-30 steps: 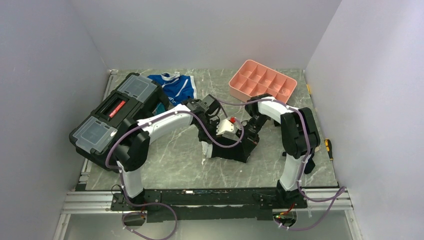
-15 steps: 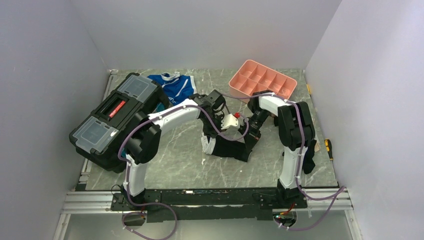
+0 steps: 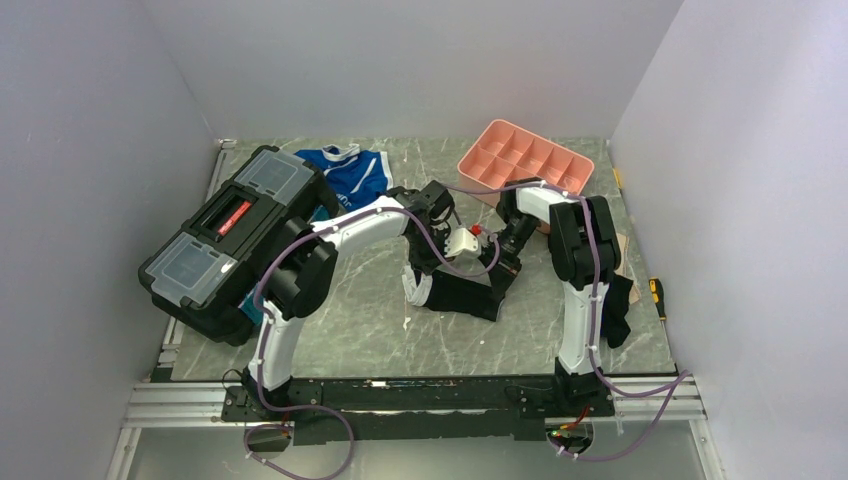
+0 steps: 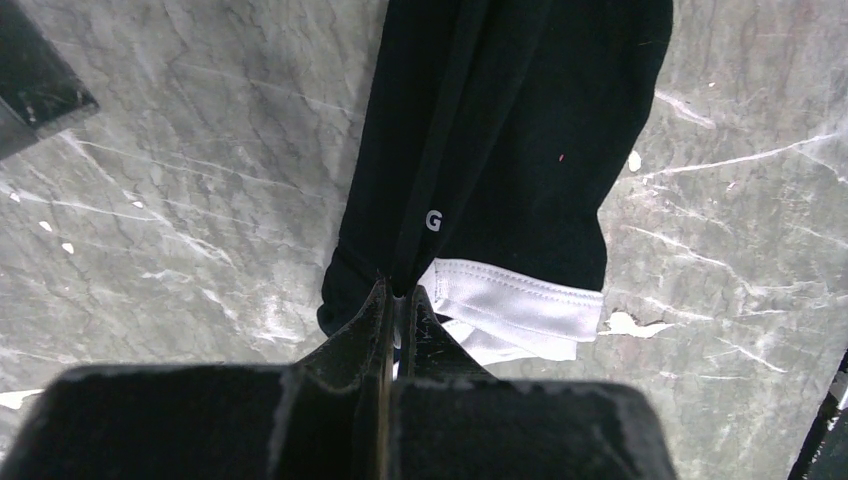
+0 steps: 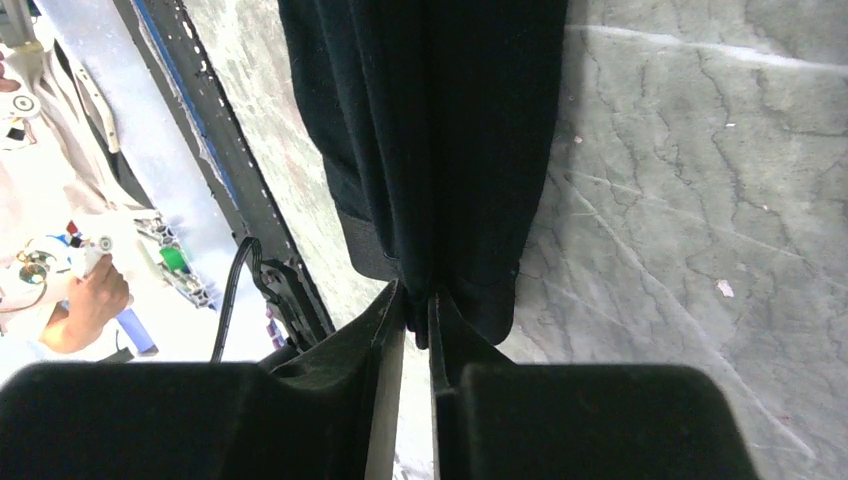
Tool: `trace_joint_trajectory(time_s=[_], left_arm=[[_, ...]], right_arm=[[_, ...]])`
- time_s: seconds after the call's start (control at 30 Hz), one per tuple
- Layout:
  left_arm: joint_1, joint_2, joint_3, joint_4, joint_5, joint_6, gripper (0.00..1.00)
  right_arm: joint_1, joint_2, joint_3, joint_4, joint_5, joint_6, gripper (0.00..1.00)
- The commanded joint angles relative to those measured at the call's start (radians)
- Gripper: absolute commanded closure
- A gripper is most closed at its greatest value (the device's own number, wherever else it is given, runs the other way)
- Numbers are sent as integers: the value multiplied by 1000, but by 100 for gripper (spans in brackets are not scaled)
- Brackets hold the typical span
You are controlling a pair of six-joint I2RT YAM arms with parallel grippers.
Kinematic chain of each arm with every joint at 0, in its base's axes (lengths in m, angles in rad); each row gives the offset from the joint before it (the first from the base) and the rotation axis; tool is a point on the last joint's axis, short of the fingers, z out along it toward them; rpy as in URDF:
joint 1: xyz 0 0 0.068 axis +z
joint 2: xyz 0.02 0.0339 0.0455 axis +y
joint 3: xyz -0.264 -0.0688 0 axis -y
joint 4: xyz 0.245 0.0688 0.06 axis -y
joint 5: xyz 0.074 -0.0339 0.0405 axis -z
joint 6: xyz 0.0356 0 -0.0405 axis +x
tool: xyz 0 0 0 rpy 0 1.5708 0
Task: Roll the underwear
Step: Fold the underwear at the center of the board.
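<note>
The black underwear [image 3: 462, 295] hangs between my two grippers at mid-table, its lower part resting on the marble. My left gripper [image 3: 430, 265] is shut on a fold of the underwear [image 4: 520, 150] near the white waistband [image 4: 520, 305] and a white letter G. My right gripper [image 3: 506, 268] is shut on the other end, pinching a black fold of the underwear [image 5: 440, 120]. The left gripper [image 4: 400, 292] and the right gripper [image 5: 417, 292] each show fabric squeezed between the fingertips.
A black toolbox [image 3: 235, 235] lies at the left. A blue-and-white shirt lies behind it. The pink compartment tray [image 3: 525, 160] stands at the back right. A small screwdriver [image 3: 657, 292] lies at the table's right edge.
Both grippers have moved away from the bases toward the back of the table, carrying the underwear's held edge with them. The left arm is more stretched out.
</note>
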Motion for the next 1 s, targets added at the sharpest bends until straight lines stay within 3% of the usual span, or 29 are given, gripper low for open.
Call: trace_joint_trajectory(time_s=[0.0,0.3,0.97], left_arm=[[8,5,36,-8,-9,14,100],[8,20,39,-2,-8,6,100],[-10,24,41,32,4,12,100]], right_arm=[[-11,6,20,-39,-6,-37,81],[-23,-20,19,-20,-14,-25,62],[-89,-132,4,-25,-67,-27,56]])
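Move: The half-folded underwear lies between my hands. Its middle is about 8 cm to the left of my right hand, 1 cm ahead and 1 cm below, and I already pinch its right end there. From my left hand, shut on the fold by the white hem, that middle is some 7 cm right, 4 cm back and 1 cm down. The pink tray stands about 25 cm ahead of my right hand and 5 cm to its right; the black clothes lie about 20 cm right, level with it. I let go of the underwear's right end, opening my right fingers to nearly half while they stay down at the cloth. Then I ease that hand about 1 cm right, off the end, and lift it roughly 2 cm, drifting forward. My left hand stays low and keeps its pinch on the fold beside the white hem. ##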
